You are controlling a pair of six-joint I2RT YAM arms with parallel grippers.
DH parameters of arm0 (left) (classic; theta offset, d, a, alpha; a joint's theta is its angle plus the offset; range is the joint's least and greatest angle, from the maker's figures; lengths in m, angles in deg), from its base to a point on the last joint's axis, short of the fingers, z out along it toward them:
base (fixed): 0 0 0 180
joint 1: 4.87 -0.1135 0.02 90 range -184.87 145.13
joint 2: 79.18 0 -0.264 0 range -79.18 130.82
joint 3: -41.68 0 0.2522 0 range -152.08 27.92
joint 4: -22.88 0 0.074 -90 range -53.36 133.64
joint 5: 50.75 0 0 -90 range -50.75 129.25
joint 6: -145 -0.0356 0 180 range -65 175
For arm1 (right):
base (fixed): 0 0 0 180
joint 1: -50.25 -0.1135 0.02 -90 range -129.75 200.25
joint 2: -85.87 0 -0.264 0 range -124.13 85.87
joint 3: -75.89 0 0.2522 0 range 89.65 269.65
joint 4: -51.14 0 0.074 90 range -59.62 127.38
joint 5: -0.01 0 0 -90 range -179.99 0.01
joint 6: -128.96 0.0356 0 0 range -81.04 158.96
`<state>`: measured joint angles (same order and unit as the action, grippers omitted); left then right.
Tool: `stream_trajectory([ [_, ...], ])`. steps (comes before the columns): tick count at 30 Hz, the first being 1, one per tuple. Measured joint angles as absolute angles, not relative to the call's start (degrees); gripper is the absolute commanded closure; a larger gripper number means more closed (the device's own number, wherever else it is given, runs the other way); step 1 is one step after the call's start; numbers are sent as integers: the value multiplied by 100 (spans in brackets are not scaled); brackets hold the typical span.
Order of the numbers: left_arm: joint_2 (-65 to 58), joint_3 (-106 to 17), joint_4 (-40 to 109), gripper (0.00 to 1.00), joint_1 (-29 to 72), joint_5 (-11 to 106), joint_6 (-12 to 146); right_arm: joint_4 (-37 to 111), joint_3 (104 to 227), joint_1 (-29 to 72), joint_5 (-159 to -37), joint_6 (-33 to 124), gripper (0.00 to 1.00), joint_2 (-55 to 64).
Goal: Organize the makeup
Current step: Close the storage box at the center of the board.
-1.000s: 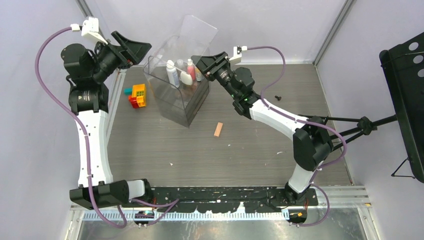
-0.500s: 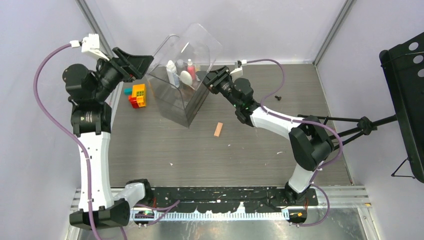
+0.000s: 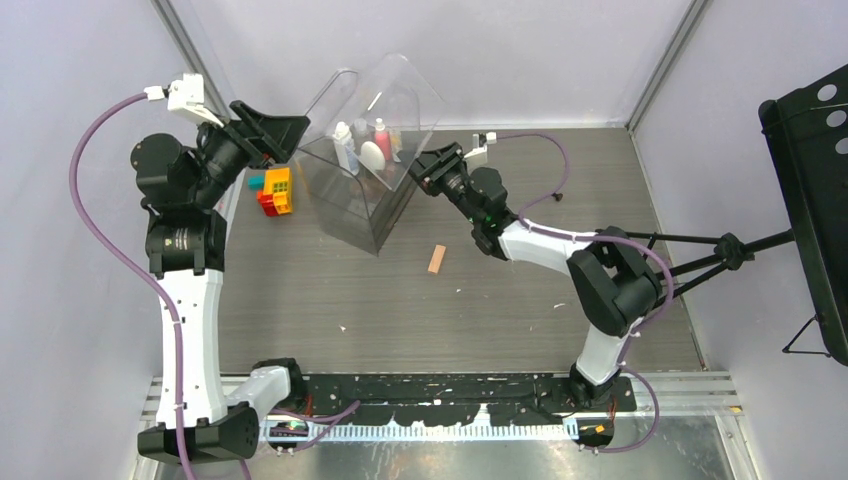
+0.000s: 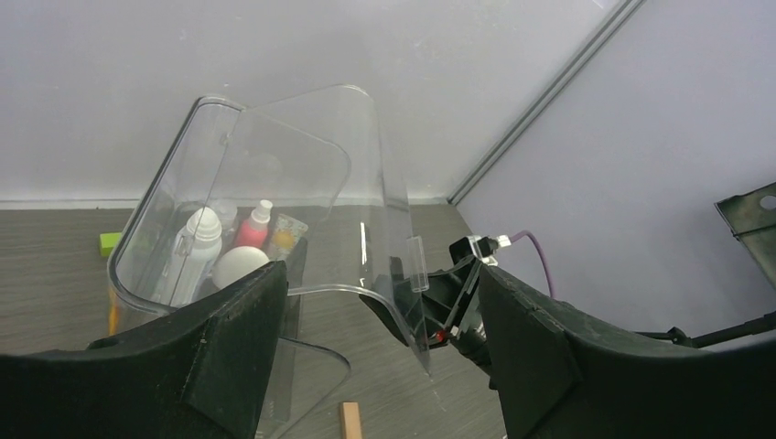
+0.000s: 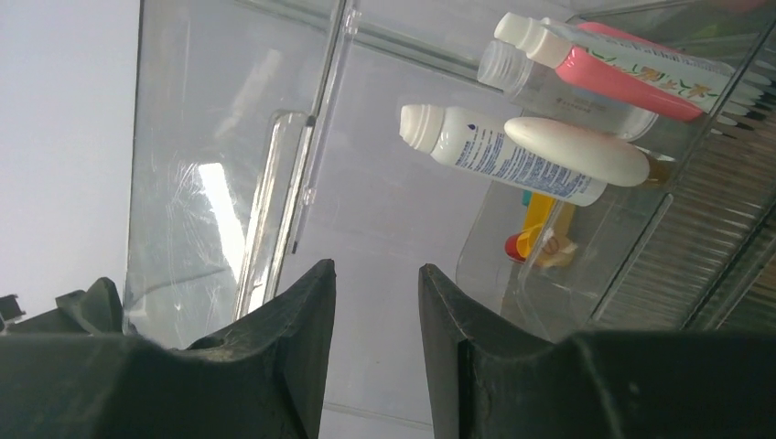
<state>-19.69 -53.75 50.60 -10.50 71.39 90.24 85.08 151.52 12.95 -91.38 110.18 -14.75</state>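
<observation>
The makeup stands in a clear case [image 3: 360, 215]: a white bottle [image 3: 345, 148] [image 5: 503, 155], a white oval compact [image 3: 372, 155] [image 4: 240, 267], a pink bottle [image 3: 382, 138] [image 5: 631, 69] and a clear bottle [image 5: 540, 87]. The case's curved lid [image 3: 395, 85] [image 4: 320, 183] hangs half raised over them. My right gripper [image 3: 425, 165] [image 5: 377, 274] sits at the lid's front lip, partly closed. Left of the case, my left gripper [image 3: 285, 125] [image 4: 382, 279] hangs wide open and holds nothing. A peach sponge [image 3: 436, 259] [image 4: 350, 421] lies on the table.
Colourful toy bricks [image 3: 275, 190] sit left of the case, near the left arm. A black stand [image 3: 810, 180] on a tripod rises beyond the table's right edge. Walls close the table at the back and both sides.
The lid has swung from upright at the back to arching over the case. My right gripper has moved down at the case's right side. The left gripper has edged nearer the case.
</observation>
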Motion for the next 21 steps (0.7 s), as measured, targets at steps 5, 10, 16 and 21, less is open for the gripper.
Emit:
stream_trajectory([
  [5,-1967,-5346,5060,22,-1039,7113,9011,9149,15137,1378,-9132,11442,56,-1982],
  [10,-1932,-5342,5062,23,-1024,7075,8948,9313,15043,1437,-9132,11678,56,-2454],
  [16,-1908,-5342,5062,23,-1024,7073,8906,9341,14981,1463,-9129,11692,56,-2544],
  [21,-1888,-5342,5062,23,-1024,7071,8902,9474,15010,1474,-9132,11700,56,-2704],
])
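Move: The storage box's half-lowered lid has its middle roughly 5 cm ahead of the right hand, 7 cm to its left and 6 cm higher. Inside the box, the pink bottle stands about 6 cm ahead and 7 cm left, the white bottle some 5 cm ahead and 14 cm left, both about 8 cm lower. The wooden block lies about 12 cm back, 4 cm right, 28 cm below. From the left hand, the lid is about 15 cm ahead, 13 cm right, 13 cm below. Bring the right gripper down about 8 cm, easing some 3 cm forward, to swing the lid down over the box front, with the fingertips staying against its front near the handle. Let the fingers tip downward a few degrees and keep them half open. Sink quickly at first, then almost stop once most of the drop is done. ##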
